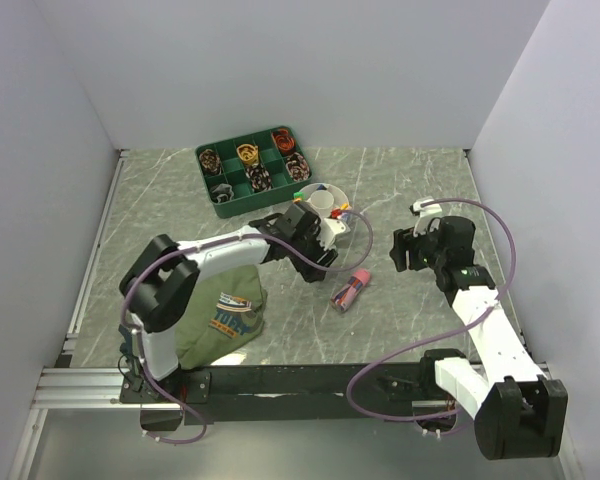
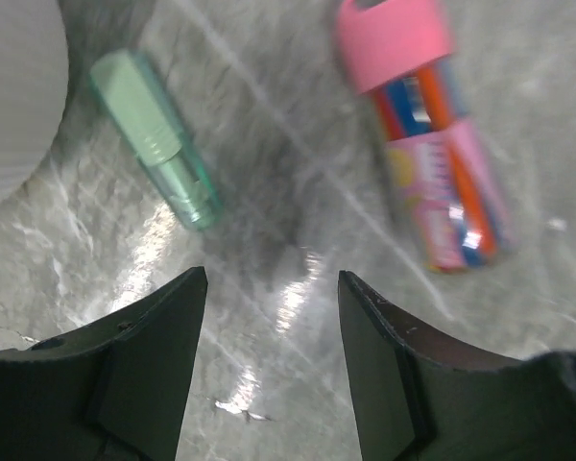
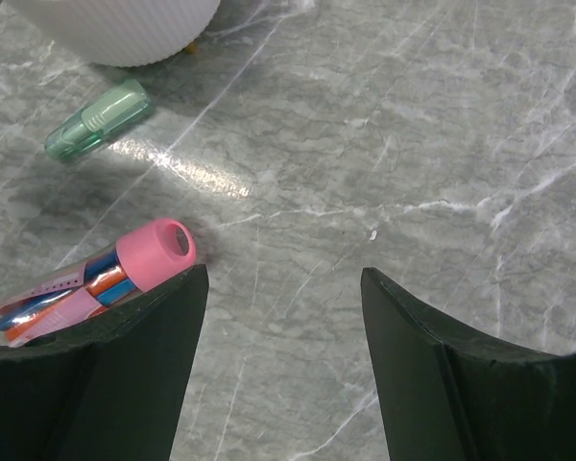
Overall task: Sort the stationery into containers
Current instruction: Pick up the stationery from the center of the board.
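Note:
A round white ribbed cup [image 1: 321, 201] stands mid-table with several coloured pens in it; its wall shows in the left wrist view [image 2: 10, 96] and the right wrist view [image 3: 115, 29]. A pale green highlighter [image 2: 154, 139] [image 3: 96, 120] lies on the marble beside the cup. A clear tube of pens with a pink cap [image 1: 350, 290] [image 2: 432, 134] [image 3: 86, 283] lies further out. My left gripper [image 1: 320, 262] [image 2: 271, 279] hovers open over bare marble between the two, holding nothing. My right gripper [image 1: 398, 250] [image 3: 283, 274] is open and empty, to the right of the tube.
A green compartment tray [image 1: 225, 205] of coiled items sits behind the cup at the back. A folded olive-green shirt [image 1: 220, 315] lies under the left arm near the front edge. White walls close in the table on three sides.

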`<action>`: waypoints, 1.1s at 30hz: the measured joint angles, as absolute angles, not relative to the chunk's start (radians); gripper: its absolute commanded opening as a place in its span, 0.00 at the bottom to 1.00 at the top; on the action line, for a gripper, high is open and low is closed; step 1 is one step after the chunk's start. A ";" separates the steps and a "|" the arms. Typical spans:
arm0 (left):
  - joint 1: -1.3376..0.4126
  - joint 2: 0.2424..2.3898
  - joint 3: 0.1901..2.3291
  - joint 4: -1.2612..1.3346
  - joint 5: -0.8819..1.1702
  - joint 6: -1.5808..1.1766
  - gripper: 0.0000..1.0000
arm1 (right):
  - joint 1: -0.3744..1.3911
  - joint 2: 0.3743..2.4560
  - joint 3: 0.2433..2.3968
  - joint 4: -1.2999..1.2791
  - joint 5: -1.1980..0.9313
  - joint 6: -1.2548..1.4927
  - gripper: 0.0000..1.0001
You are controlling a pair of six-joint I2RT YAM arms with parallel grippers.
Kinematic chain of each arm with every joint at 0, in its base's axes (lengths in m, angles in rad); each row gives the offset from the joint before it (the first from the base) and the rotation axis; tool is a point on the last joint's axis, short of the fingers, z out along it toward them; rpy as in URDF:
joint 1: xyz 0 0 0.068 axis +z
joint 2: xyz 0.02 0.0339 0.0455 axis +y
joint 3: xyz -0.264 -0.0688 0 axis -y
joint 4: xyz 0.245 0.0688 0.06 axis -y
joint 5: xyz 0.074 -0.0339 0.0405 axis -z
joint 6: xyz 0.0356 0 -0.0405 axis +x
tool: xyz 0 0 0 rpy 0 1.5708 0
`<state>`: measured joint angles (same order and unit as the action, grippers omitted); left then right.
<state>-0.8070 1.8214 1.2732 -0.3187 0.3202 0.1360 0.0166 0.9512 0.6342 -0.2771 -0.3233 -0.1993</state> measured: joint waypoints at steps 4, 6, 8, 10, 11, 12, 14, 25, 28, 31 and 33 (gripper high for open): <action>-0.809 1.894 1.302 -0.324 0.254 0.110 0.63 | 0.017 0.922 0.633 -0.279 -0.323 -0.199 0.73; -0.809 1.927 1.340 -0.325 0.229 0.105 0.64 | 0.017 0.896 0.628 -0.279 -0.323 -0.199 0.73; -0.809 1.951 1.373 -0.320 0.210 0.094 0.63 | 0.017 0.871 0.617 -0.279 -0.323 -0.197 0.73; -0.809 1.974 1.401 -0.317 0.197 0.088 0.63 | 0.017 0.849 0.601 -0.280 -0.323 -0.194 0.73; -0.810 1.981 1.407 -0.316 0.192 0.087 0.63 | 0.017 0.841 0.592 -0.283 -0.323 -0.191 0.73; -0.810 1.992 1.417 -0.315 0.188 0.084 0.63 | 0.017 0.835 0.583 -0.284 -0.322 -0.189 0.73; -0.810 2.016 1.433 -0.312 0.182 0.084 0.62 | 0.017 0.830 0.572 -0.289 -0.322 -0.184 0.73; -0.811 2.086 1.457 -0.275 0.163 0.072 0.12 | 0.017 0.838 0.566 -0.299 -0.322 -0.181 0.73; -0.811 2.085 1.457 -0.274 0.183 0.085 0.04 | 0.017 0.846 0.566 -0.299 -0.322 -0.181 0.73; -0.811 2.059 1.429 -0.296 0.228 0.121 0.02 | 0.017 0.849 0.566 -0.300 -0.322 -0.180 0.73; -0.811 2.024 1.411 -0.348 0.269 0.155 0.02 | 0.017 0.849 0.567 -0.299 -0.321 -0.180 0.72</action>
<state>-0.8112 2.0235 1.4105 -0.3481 0.2687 0.1551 0.0166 0.8486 0.5667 -0.2993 -0.3214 -0.1802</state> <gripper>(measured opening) 0.122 0.726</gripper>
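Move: The green highlighter lies on the board about 6 cm ahead of the left hand, 3 cm to its right and 6 cm below. The white bowl stands roughly 10 cm beyond the highlighter, about 2 cm to the left-hand hand's right. The pink-capped bottle is some 2 cm back and 9 cm right of that same hand. From the right hand, the highlighter is around 17 cm left, 6 cm ahead and 12 cm lower. The green highlighter gets pinched near its closer end by the left hand, which reaches forward and down, about 5 cm each way and slightly right, with open fingers that then shut on it. Keeping this grip, the hand draws back some 3 cm and slightly left, barely rising, and turns a little clockwise. The right hand eases back about 2 cm, open and empty. ##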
